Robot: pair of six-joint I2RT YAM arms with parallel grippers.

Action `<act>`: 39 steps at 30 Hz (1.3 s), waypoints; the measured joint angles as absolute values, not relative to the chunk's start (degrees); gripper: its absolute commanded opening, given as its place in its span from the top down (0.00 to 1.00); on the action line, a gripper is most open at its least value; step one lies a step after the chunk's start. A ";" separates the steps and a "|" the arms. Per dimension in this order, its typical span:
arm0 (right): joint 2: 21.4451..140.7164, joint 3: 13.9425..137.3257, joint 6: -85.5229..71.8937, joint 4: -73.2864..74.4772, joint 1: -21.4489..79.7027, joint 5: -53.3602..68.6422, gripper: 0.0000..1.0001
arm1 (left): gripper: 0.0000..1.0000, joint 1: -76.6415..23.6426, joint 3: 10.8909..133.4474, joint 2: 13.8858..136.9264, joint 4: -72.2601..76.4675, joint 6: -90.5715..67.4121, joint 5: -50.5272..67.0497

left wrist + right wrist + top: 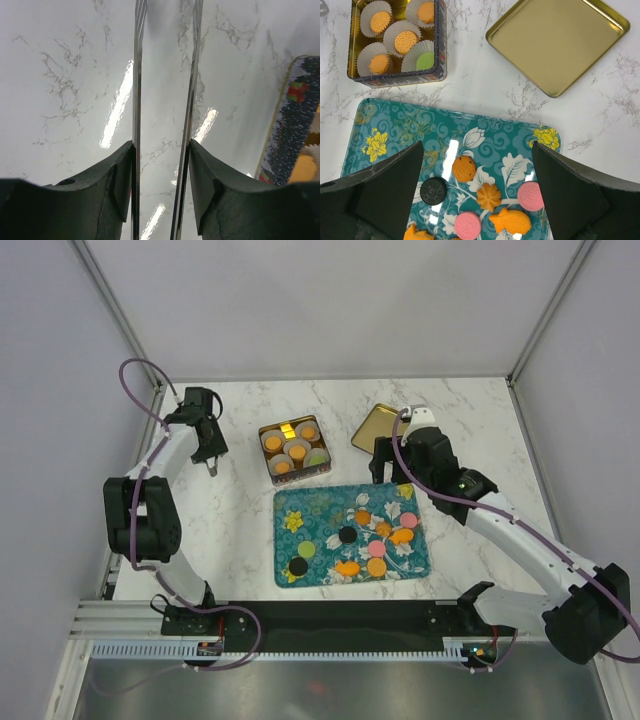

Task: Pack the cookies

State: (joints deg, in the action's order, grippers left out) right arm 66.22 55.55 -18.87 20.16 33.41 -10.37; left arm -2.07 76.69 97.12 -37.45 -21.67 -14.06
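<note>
Several loose cookies lie on the teal flowered tray (pixel 300 502): a black one (pixel 347 534), pink ones (pixel 409 520), orange ones (pixel 376 566), a green one (pixel 307 551). The square tin (pixel 272 470) holds orange and green cookies in white paper cups. My right gripper (pixel 392 472) is open and empty above the tray's far edge; in the right wrist view (pixel 477 150) an orange round cookie (pixel 464 168), a black one (pixel 433 190) and a pink one (pixel 530 195) lie below it. My left gripper (pixel 212 462) is left of the tin, holding metal tongs, their arms apart and empty over bare marble.
The tin's gold lid (pixel 378 427) lies upside down on the marble behind the tray, right of the tin; it also shows in the right wrist view (pixel 557 42). The tin's patterned wall (pixel 295 135) is at the right edge of the left wrist view. White walls enclose the table.
</note>
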 measured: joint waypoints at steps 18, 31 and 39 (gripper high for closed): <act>69.49 55.55 -21.96 18.39 29.82 -6.42 0.02 | 0.25 -0.34 70.19 104.73 -33.95 -22.44 -13.28; 69.58 55.70 -22.74 19.35 29.76 -6.48 0.02 | 0.09 -0.34 68.34 101.34 -32.91 -23.33 -12.99; 73.84 60.82 -23.27 21.76 26.50 -6.48 0.02 | 0.11 -1.61 66.52 83.96 -33.71 -23.68 -11.75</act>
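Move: The left hand still holds the tongs; the bare patch of table they are going to lies about 9 cm below it, some 3 cm back and 1 cm left. The cookie box stands about 24 cm to this hand's right and 2 cm ahead, the teal tray's middle some 40 cm right and 22 cm back. From the right hand, that bare patch is about 50 cm left, 5 cm ahead and 19 cm down. Left hand lowers the tongs about 9 cm to the table, releases them and rises; right hand edges forward. ##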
